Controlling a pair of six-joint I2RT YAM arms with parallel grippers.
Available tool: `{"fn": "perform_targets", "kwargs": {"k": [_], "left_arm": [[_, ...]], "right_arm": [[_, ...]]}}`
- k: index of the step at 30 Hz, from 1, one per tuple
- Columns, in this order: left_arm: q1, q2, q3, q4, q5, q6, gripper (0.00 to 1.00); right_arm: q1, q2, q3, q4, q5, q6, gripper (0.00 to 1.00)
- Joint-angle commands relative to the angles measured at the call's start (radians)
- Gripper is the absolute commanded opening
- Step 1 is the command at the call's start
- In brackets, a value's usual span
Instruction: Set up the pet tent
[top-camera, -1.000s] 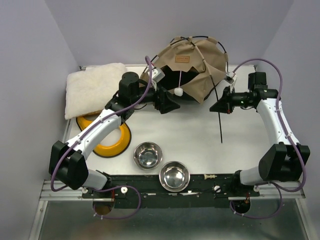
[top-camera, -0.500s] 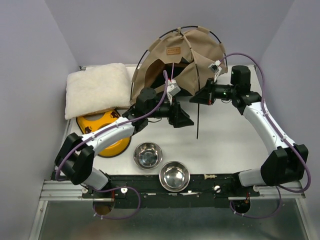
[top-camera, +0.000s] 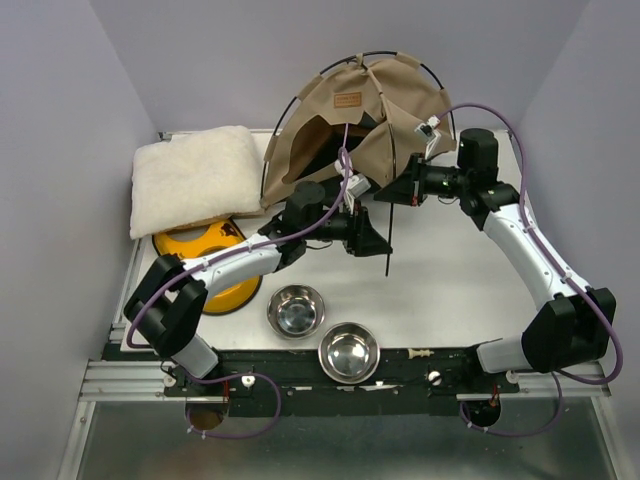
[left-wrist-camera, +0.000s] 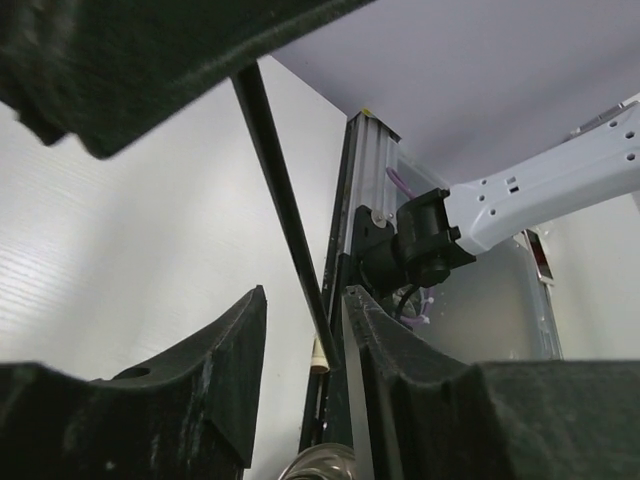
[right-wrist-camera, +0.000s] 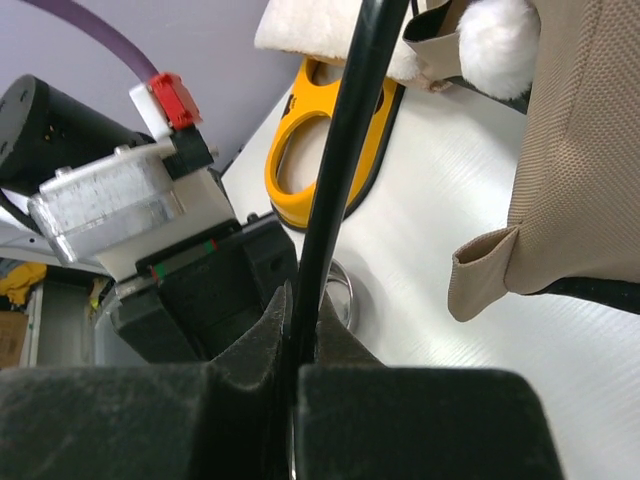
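Observation:
The tan pet tent (top-camera: 365, 105) stands at the back of the table, its black poles arched over it. One loose black pole (top-camera: 389, 235) hangs down from its front edge. My right gripper (top-camera: 386, 197) is shut on that pole (right-wrist-camera: 345, 150), just below the tent fabric (right-wrist-camera: 580, 150) and the white pompom (right-wrist-camera: 497, 45). My left gripper (top-camera: 379, 244) sits lower on the same pole (left-wrist-camera: 285, 210). Its jaws stand open around the pole, which rests against the right finger (left-wrist-camera: 375, 330), with a gap on the other side.
A cream fluffy cushion (top-camera: 190, 175) lies at the back left, with a yellow ring-shaped object (top-camera: 215, 270) partly under it. Two steel bowls (top-camera: 296, 310) (top-camera: 348, 352) stand near the front edge. Purple walls close in the back and both sides.
The tent has risen from slumped to upright. My right gripper carried the pole left and back. My left gripper moved right onto the pole and its jaws have narrowed.

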Motion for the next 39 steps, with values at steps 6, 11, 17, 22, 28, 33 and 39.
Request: {"fn": "perform_targets", "kwargs": {"k": [6,11,17,22,28,33,39], "left_arm": [[-0.045,0.012,-0.030,0.108,0.006,-0.080,0.28],[-0.045,0.010,-0.023,0.098,0.006,-0.106,0.00],[-0.042,-0.005,-0.014,0.102,0.012,-0.103,0.00],[-0.029,-0.013,-0.001,0.101,0.018,-0.100,0.00],[-0.026,-0.014,0.003,0.119,0.028,-0.106,0.00],[-0.023,-0.013,0.012,0.130,0.034,-0.118,0.00],[-0.023,-0.008,0.029,0.120,0.034,-0.117,0.00]], "right_arm": [[0.009,-0.002,0.069,0.132,0.039,-0.001,0.01],[0.009,-0.015,0.058,0.141,0.049,-0.007,0.01],[0.009,-0.025,0.077,0.060,0.040,-0.074,0.45],[-0.031,-0.131,0.005,0.017,0.120,-0.161,0.61],[-0.121,-0.186,-0.043,-0.047,0.226,-0.222,0.61],[-0.135,-0.222,-0.179,0.110,0.307,-0.280,0.58],[-0.089,-0.148,-0.238,0.314,0.292,-0.303,0.73]]}}
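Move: The tent's pole runs between my left hand's half-open fingers, the stretch to grip about 1 cm back and 1 cm right of that hand, level with it. From the left hand, the pet tent's middle lies some 28 cm ahead and 6 cm left at similar height; about 18 cm below it, one steel bowl is 27 cm back and 7 cm left, the other 17 cm back and 20 cm left. From my right hand, already pinching the pole higher up, that stretch is about 11 cm back, 1 cm right and 6 cm lower. I ease my left hand about 2 cm back and 1 cm right while its fingers close and pinch the lower pole, then hold there. Only afterwards does my right hand open and let go higher up, backing some 8 cm right while rising about 5 cm, tipping its fingers upwards and turning clockwise; then it sinks about 7 cm, edging forward beside the tent with its fingers open. ##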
